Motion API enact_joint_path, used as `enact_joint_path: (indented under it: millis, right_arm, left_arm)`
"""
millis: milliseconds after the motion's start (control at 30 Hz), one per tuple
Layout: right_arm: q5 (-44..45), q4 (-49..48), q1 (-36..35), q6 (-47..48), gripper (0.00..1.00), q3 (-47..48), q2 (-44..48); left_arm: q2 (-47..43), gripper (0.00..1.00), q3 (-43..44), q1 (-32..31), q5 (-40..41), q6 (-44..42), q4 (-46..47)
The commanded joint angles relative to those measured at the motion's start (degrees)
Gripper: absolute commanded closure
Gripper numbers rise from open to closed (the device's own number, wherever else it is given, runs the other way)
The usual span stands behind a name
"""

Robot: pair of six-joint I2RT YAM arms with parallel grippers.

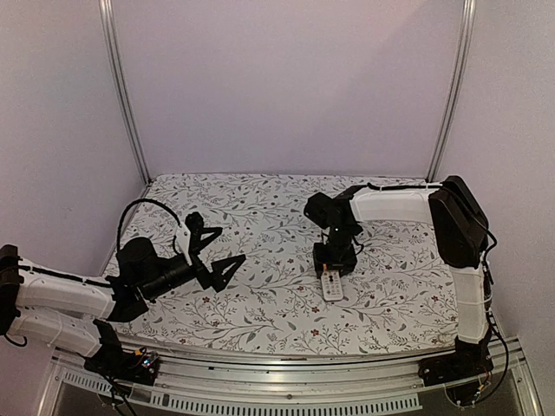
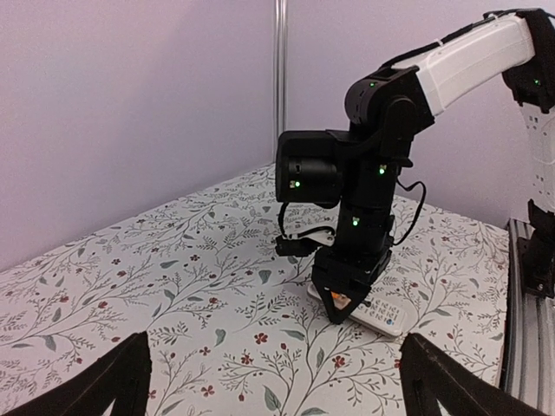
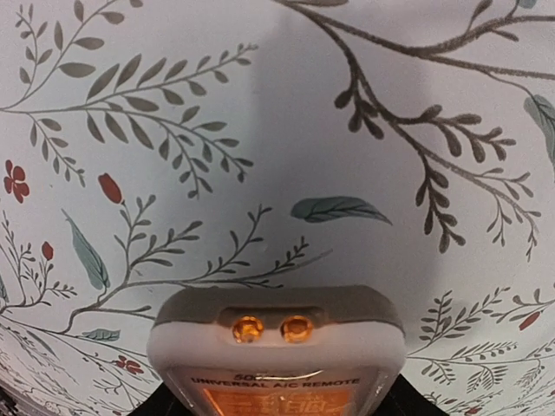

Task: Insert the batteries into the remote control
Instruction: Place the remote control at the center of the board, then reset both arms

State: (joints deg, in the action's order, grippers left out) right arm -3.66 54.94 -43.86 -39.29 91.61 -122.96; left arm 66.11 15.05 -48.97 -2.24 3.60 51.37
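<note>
The remote control lies face up on the flowered cloth, small, white and slim, with buttons on its near part. My right gripper points straight down over its far end. In the right wrist view the remote's end shows two amber emitter bulbs and an orange screen. That gripper is opening around the remote's sides, with a black finger at each side. My left gripper hovers open and empty to the left, aimed at the remote. The batteries are out of view.
The flowered cloth covers the whole table. Aluminium posts stand at the back corners against pale walls. A metal rail runs along the near edge, by the arm bases.
</note>
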Motion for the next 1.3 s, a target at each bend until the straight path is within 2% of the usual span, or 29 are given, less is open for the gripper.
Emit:
enact_joint_path:
  millis: [0,200,233,267,400,533,633,767,867,933,1133,1267]
  right_arm:
    - [2.2,-0.7,0.2,-0.5,0.38,-1.2,-3.0]
    - [3.2,-1.6,0.2,-0.7,0.11,-1.3,-0.7]
    - [3.3,-1.7,0.2,-0.8,0.03,-1.1,-0.3]
    - [5.6,-1.8,0.2,-0.9,0.01,-0.8,0.4]
    - [12.2,-3.0,1.0,-0.9,0.01,-0.2,5.1]
    - [22.5,-9.6,5.2,0.0,0.01,-5.8,16.5]
    - [24.8,-18.5,11.8,2.2,0.01,-14.9,25.6]
    - [22.9,-29.5,24.2,3.2,0.01,-30.4,40.9]
    - [18.3,-35.9,34.3,3.2,0.01,-42.7,54.1]
    - [18.1,-39.1,38.3,4.2,0.01,-50.2,63.3]
    - [22.0,-44.0,38.9,5.9,0.01,-64.1,80.6]
    - [22.5,-47.1,38.9,3.8,0.01,-70.2,87.2]
  left_arm:
    - [-0.8,0.0,-0.9,0.2,0.9,-0.6,0.3]
    - [-1.3,0.0,-0.7,0.7,1.7,-0.5,-1.3]
    - [-1.4,0.0,-0.6,0.8,2.0,-0.4,-1.6]
    - [-1.7,0.0,-0.4,1.2,2.1,-0.6,-2.1]
    - [-4.1,0.0,1.9,4.7,6.0,-1.3,-9.4]
    - [-6.2,0.0,4.9,13.2,6.7,-0.1,-20.9]
    - [-7.3,0.0,6.6,22.0,6.4,1.3,-28.0]
    - [-10.5,0.0,7.1,31.4,5.1,0.7,-30.1]
    - [-12.7,0.0,6.1,37.9,5.2,0.4,-31.1]
    - [-14.0,0.0,5.2,41.6,5.4,0.7,-32.7]
    - [-17.2,0.0,-0.5,47.1,8.1,-3.0,-33.5]
    - [-18.5,0.0,-2.5,50.3,8.4,-4.5,-32.3]
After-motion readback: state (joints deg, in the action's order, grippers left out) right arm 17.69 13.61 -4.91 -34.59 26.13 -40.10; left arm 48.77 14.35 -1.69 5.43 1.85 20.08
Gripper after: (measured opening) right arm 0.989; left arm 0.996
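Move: The remote control already lies on the board between my right fingers, which point straight down and grip its far half at the sides. Its middle is about 4 cm back and 1 cm right of my right hand, at the same height. From my left hand the remote is some 31 cm to the right, about 3 cm farther out and roughly 19 cm below. The rest of the board is bare. I open my right fingers wide and let go of the remote, edging forward before I lift about 16 cm and sweep some 32 cm right, curving forward and then back, while the hand tips up from pointing down and turns clockwise. My empty, open left hand swings left about 28 cm, also away from the remote, first forward and lastly slightly back and down, turning roughly 55 degrees counter-clockwise. ##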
